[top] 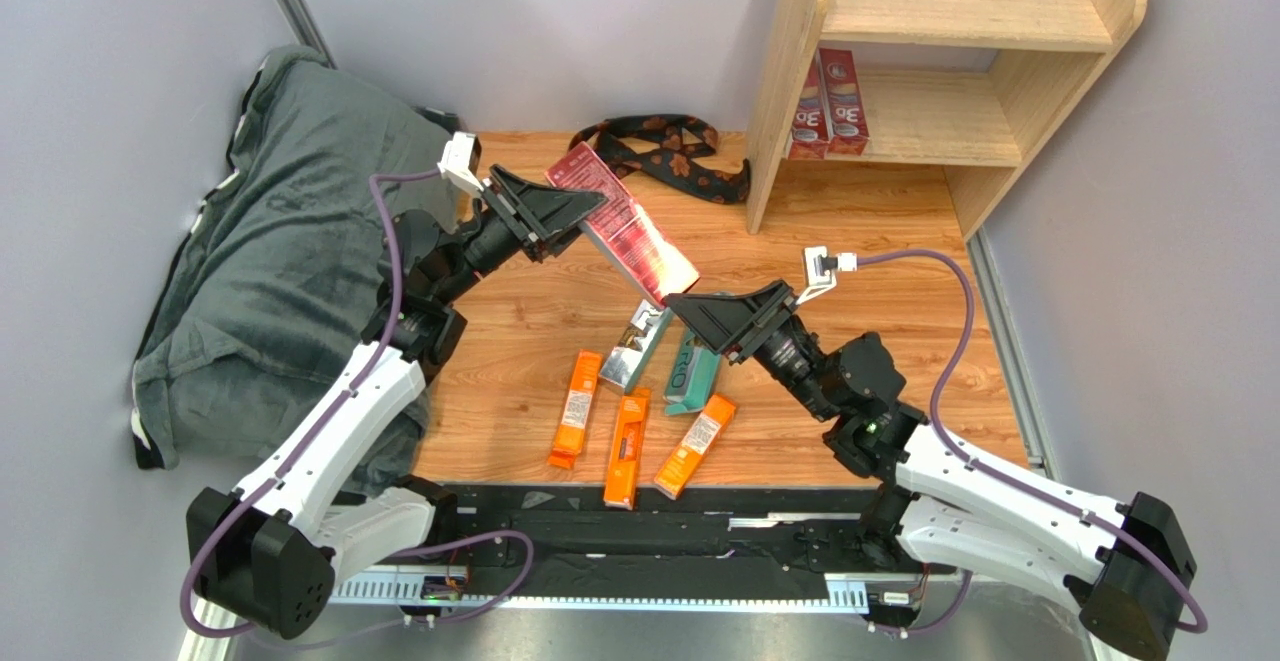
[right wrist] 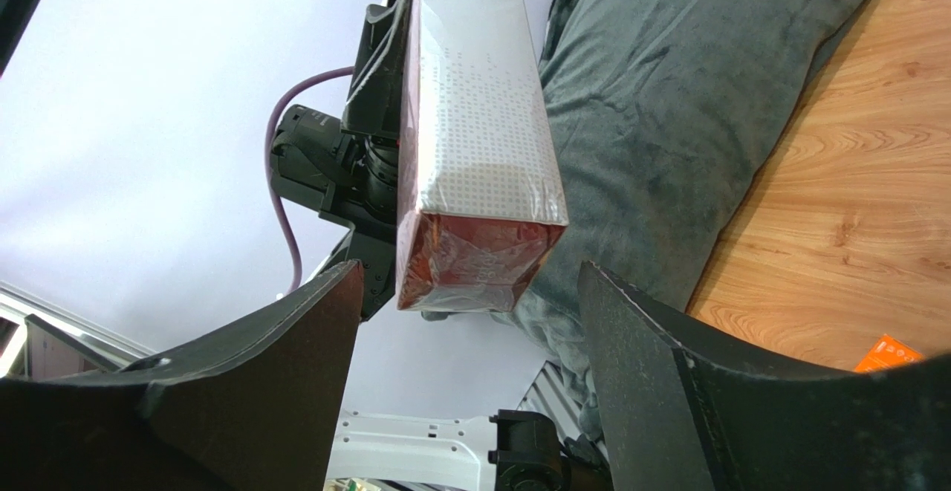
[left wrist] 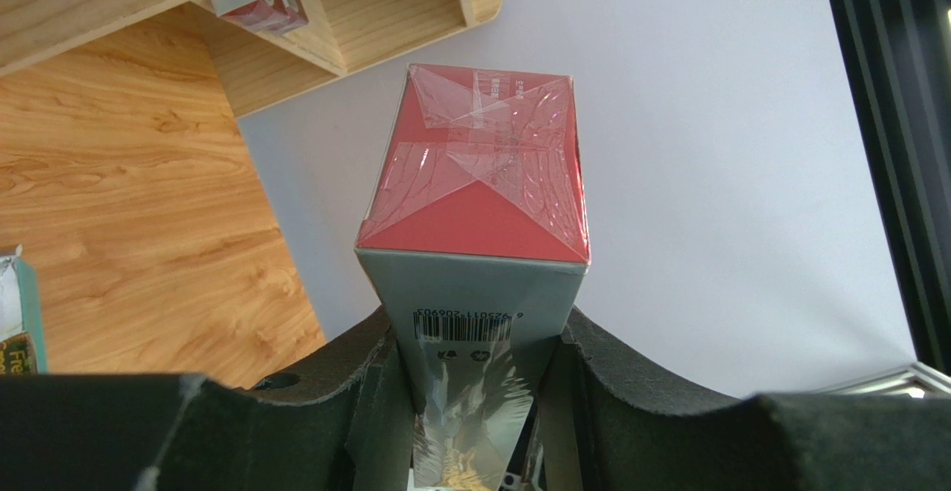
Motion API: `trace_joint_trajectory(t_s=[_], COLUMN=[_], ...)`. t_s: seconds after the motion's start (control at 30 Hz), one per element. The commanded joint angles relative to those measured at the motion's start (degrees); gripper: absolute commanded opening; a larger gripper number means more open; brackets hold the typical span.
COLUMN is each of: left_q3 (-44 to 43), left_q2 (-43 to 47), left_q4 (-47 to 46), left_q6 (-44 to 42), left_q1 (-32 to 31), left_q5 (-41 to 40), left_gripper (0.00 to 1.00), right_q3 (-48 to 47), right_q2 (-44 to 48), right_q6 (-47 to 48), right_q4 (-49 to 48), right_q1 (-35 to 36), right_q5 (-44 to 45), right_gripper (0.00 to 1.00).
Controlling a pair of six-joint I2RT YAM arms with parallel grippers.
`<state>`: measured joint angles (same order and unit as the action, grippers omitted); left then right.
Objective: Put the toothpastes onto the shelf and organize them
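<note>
My left gripper (top: 589, 211) is shut on one end of a dark red toothpaste box (top: 628, 229) and holds it in the air, slanting toward my right gripper (top: 681, 304). In the left wrist view the box (left wrist: 474, 179) sits between the jaws of my left gripper (left wrist: 474, 341). My right gripper (right wrist: 469, 296) is open, and the box's free end (right wrist: 480, 257) hangs just beyond its fingertips. Two dark red boxes (top: 831, 103) stand on the lower tier of the wooden shelf (top: 962, 9). A silver-white box (top: 636, 346), a teal box (top: 691, 373) and three orange boxes (top: 627, 448) lie on the table.
A grey cloth (top: 286, 241) covers the table's left side and shows in the right wrist view (right wrist: 692, 101). A black-and-brown strap (top: 661, 148) lies left of the shelf. The shelf (left wrist: 368, 12) shows at the top of the left wrist view.
</note>
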<state>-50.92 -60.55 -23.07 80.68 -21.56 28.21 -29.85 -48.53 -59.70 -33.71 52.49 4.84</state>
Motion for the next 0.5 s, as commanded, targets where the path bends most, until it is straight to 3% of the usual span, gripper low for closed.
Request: trace_joint_trajectory(t_s=[0.0,0.17,0.47], left_q3=[-0.4,-0.1,0.8], left_q2=[1.7,1.9,2.3], left_q4=[-5.6,-5.6,-5.8], left_q6=[0.8,0.6,0.9], left_q1=[0.0,0.0,-0.2], left_q5=[0.8,0.5,1.0], left_gripper=[0.36,0.36,0.36], right_q3=[-3.0,-3.6,-3.8], right_q2=[0.5,-1.0,-2.4], right_q6=[1.3,0.7,0.3], right_q4=[-3.5,-5.6,-6.8], right_q1=[0.2,0.1,0.1], right_q5=[0.8,-0.2,-0.9], right_gripper=[0.73,0.70,0.49])
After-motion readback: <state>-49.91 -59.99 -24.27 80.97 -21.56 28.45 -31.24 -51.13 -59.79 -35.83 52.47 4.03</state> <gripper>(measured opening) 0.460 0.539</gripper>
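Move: The left hand already grips the red toothpaste box, whose middle lies roughly 3 cm to that hand's right, 1 cm back and 1 cm lower. From the right hand the box's middle is about 7 cm ahead, 6 cm left and 3 cm up. On the table some 31 cm below the right hand, the teal toothpaste lies about 6 cm ahead and 4 cm right, the silver toothpaste about 8 cm ahead and 4 cm left. The right fingers narrow from wide open to about half open, one on either side of the near end of the red toothpaste box; whether they touch it yet can't be made out. The right hand first rises about 1.5 cm, then eases back down roughly half of that while edging slightly left towards the box. The left hand stays in place and keeps its pinch on the box. ##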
